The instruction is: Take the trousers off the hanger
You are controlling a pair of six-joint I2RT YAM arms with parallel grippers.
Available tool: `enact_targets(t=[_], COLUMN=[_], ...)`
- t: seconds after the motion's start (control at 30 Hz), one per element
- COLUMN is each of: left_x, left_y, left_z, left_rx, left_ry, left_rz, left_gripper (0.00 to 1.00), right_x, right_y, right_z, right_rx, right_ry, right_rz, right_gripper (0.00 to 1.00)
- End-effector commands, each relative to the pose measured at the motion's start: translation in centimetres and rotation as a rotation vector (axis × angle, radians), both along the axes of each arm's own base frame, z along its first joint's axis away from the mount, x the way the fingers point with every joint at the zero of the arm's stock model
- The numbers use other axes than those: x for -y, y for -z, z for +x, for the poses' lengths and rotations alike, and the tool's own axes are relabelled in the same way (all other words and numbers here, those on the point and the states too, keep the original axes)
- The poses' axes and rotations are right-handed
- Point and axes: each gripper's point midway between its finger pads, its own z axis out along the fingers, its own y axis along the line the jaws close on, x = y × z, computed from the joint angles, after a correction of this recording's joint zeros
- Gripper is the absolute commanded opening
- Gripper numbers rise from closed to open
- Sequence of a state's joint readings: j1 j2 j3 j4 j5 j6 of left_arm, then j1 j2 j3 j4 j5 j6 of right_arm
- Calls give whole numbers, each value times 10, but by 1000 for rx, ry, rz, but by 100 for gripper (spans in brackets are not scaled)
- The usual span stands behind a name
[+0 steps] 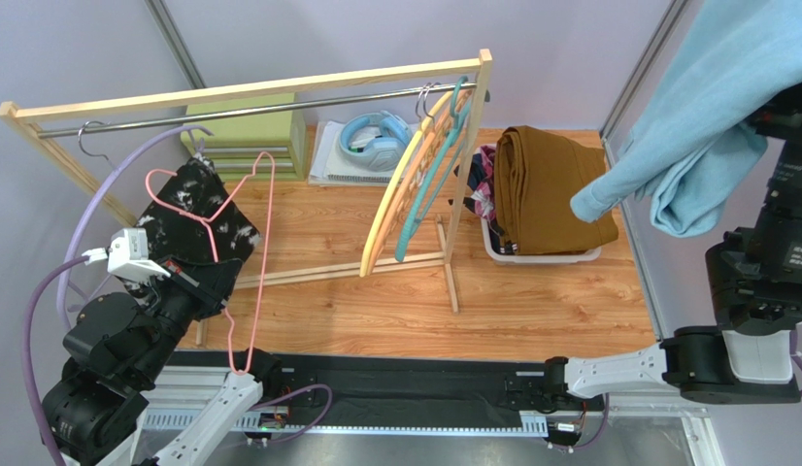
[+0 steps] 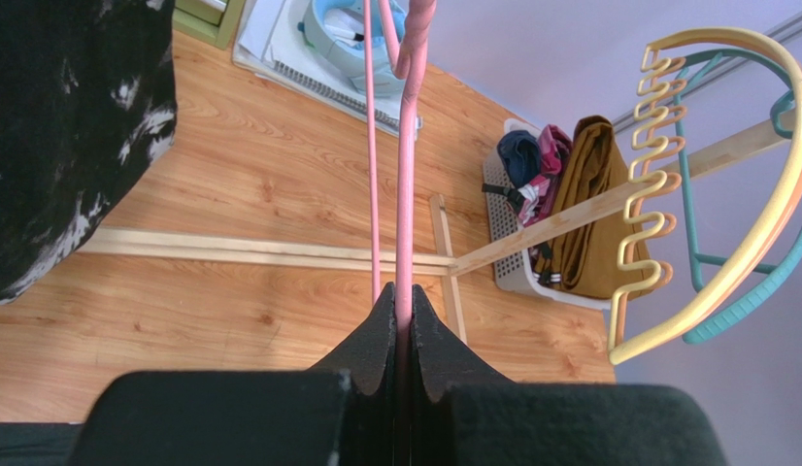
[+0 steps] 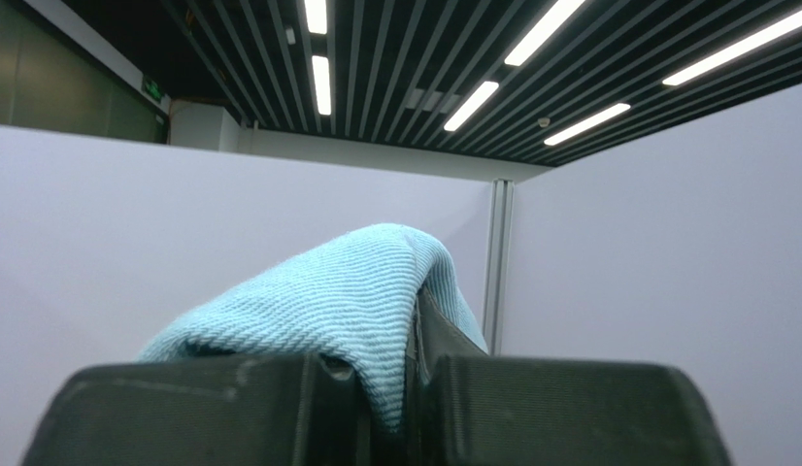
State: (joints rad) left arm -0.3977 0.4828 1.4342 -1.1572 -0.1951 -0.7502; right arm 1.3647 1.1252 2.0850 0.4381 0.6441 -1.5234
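My left gripper is shut on a rod of the pink wire hanger, low at the left in the top view. The black, white-speckled trousers hang bunched on a purple hanger, above my left wrist; they also show in the left wrist view. My right gripper is raised high and shut on the light blue trousers, which dangle at the top right. The mustard-brown trousers lie in a white basket with the pink floral and navy ones.
A wooden clothes rack with a metal rail spans the back; its foot bars lie on the wooden floor. A yellow hanger and a teal hanger hang at its right end. Headphones and a green box stand behind.
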Motion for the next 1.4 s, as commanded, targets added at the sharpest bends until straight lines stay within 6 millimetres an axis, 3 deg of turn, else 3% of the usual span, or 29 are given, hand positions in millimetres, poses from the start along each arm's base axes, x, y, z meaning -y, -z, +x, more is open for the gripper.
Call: enact_targets(t=[0.0,0.03,0.1,0.2,0.23,0.3,0.33,0.37,0.43,0.57,0.73,0.83,0.9,1.0,1.17,1.2,1.3,1.33,1.37], left_x=[7,7,8,9,9,8,8,8,5,3,8,8,8,8,11,12,11,10,10], left_y=[-8,-7,-7,-6,-5,-3,-2,-2,0,2,2,0,-2,-5,-12,-14,-17,-19,-19], left_z=[3,4,3,3,2,1,1,0,-2,-2,1,1,0,-1,-5,-6,-6,-6,-6], left_rx=[24,21,22,17,15,16,15,15,11,12,16,27,38,52,76,82,92,100,98], left_ry=[29,30,32,37,36,34,34,34,26,20,50,62,69,81,107,111,114,115,114], left_rz=[-7,-7,-13,-21,-23,-26,-26,-26,-16,0,20,43,57,69,69,69,85,95,102], left_gripper=[0,0,0,0,0,0,0,0,0,0,0,0,0,0,0,0,0,0,0], right_x=[-7,-18,-15,-23,-15,-18,-2,2,25,43,85,87,86,82,61,50,29,20,15], right_y=[30,42,58,88,103,124,136,145,153,181,235,254,256,274,308,318,321,341,349], right_z=[9,15,19,43,60,87,98,105,101,101,91,83,75,89,138,161,204,236,255], right_rx=[-62,-90,-120,-197,-259,-324,-377,-393,-401,-437,-573,-596,-589,-667,-797,-830,-835,-898,-924], right_ry=[59,60,90,160,273,258,332,323,380,414,574,567,543,552,497,462,390,386,382], right_rz=[-31,-47,-48,-55,-111,-59,-51,-4,54,104,200,204,197,149,92,59,33,10,3], right_gripper=[0,0,0,0,0,0,0,0,0,0,0,0,0,0,0,0,0,0,1])
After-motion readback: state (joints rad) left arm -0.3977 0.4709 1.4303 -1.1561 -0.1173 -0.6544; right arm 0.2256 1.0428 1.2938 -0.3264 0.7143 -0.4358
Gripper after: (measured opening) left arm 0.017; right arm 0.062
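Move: The basket with the brown trousers on top is where my right hand takes the light-blue trousers: roughly 28 cm ahead, 7 cm to the right and 67 cm below it. The rack's right post stands about 17 cm ahead and 19 cm to the left of my right hand, its middle some 50 cm below. From my left hand the basket is about 30 cm ahead, 62 cm right and 32 cm down. I bring the light-blue trousers, already pinched in my right fingers, steeply down some 36 cm towards the basket, swinging forward, drawing back about 5 cm while easing right, then reaching forward again. My wrist tips from pointing up to almost level, nearly 60 degrees, and turns about 30 degrees clockwise; the fingers stay shut. My left hand keeps its grip on the pink hanger, barely shifting. ##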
